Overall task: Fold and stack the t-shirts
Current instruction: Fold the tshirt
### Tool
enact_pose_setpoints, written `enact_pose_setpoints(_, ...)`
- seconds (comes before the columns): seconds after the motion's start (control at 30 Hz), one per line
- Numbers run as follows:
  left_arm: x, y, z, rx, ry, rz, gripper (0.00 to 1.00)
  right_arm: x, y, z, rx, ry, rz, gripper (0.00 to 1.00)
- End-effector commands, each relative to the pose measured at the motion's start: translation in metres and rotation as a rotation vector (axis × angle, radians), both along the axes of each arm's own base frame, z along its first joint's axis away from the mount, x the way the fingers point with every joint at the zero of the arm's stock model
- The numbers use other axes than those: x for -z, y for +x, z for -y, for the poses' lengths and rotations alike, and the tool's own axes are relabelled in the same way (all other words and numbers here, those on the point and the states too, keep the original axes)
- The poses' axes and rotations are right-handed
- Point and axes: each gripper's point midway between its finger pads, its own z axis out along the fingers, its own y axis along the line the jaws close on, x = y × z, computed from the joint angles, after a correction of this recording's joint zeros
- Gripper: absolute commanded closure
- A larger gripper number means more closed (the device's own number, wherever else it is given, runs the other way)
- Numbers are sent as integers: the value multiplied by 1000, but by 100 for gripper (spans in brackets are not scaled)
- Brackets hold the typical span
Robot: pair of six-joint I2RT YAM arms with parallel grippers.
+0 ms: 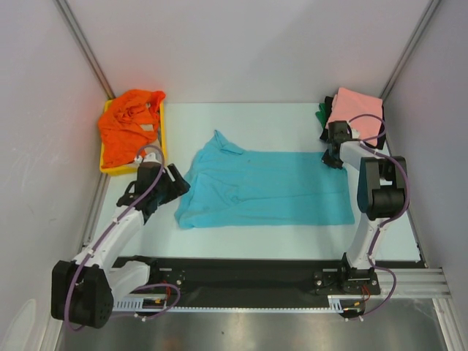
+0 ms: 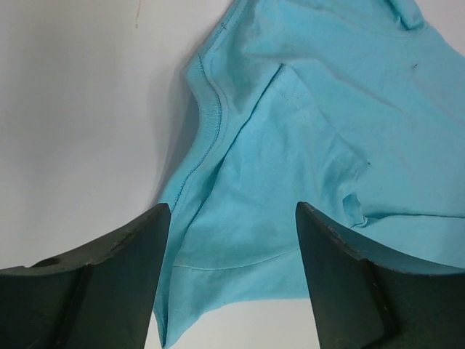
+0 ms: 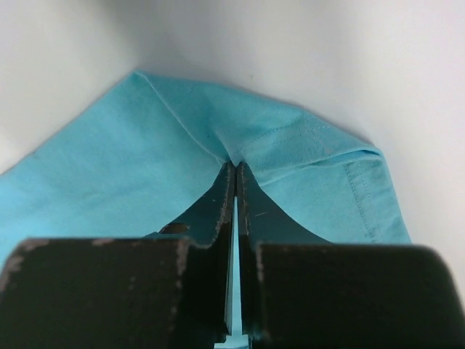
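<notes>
A turquoise t-shirt (image 1: 270, 186) lies spread flat across the middle of the table. My right gripper (image 1: 330, 158) is at its far right corner. In the right wrist view that gripper (image 3: 235, 167) is shut, with the cloth (image 3: 145, 160) puckered up into the fingertips beside the hem. My left gripper (image 1: 179, 184) hovers at the shirt's left edge. Its jaws (image 2: 232, 211) stand open over the sleeve and collar area (image 2: 312, 109), gripping nothing. An orange t-shirt (image 1: 131, 121) lies crumpled in the tray. A folded salmon pink t-shirt (image 1: 356, 110) rests on darker green and black ones (image 1: 322, 115) at the back right.
A shallow yellow tray (image 1: 164, 139) sits at the back left under the orange shirt. Grey walls close in the left, right and back sides. A black rail (image 1: 241, 274) runs along the near edge between the arm bases.
</notes>
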Motion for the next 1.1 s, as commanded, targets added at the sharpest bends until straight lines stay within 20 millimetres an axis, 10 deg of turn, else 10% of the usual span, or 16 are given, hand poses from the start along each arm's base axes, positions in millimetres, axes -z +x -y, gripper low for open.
enact_pose_setpoints(0.0, -24, 23, 2, -6, -17, 71, 25, -31, 13, 7, 25, -22, 62, 100)
enact_pose_setpoints(0.3, -34, 122, 22, 8, -19, 60, 25, -45, 10, -7, -47, 73, 89, 100)
enact_pose_setpoints(0.57, 26, 227, 57, 81, -19, -80, 28, -59, 18, -12, -85, 165, 130, 100)
enact_pose_setpoints(0.7, 21, 277, 82, 123, -49, -43, 28, -66, 18, -19, -105, 194, 153, 100)
enact_pose_setpoints(1.07, 57, 313, 122, 116, -7, -78, 31, -69, 18, -22, -116, 237, 174, 100)
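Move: The t-shirt's pointed far-left tip lies about 32 cm ahead of the open left hand, 12 cm to its right and 9 cm lower. The orange pile in its tray is roughly 28 cm ahead and 16 cm left of that hand, and the shirt's middle about 8 cm ahead and 26 cm right. The shirt's far-right end is already in the right hand's shut fingers; the pink stack stands some 18 cm beyond that hand and 7 cm to its right. The shirt's far-left tip draws the left hand, which sweeps about 31 cm forward and 11 cm right over the shirt's left side, sinking some 6 cm late on, until its still-open fingers straddle the tip. The right hand keeps its pinch on the far-right end and raises it about 4 cm, drifting a little left, its left side rolling up by 10 degrees or so. ##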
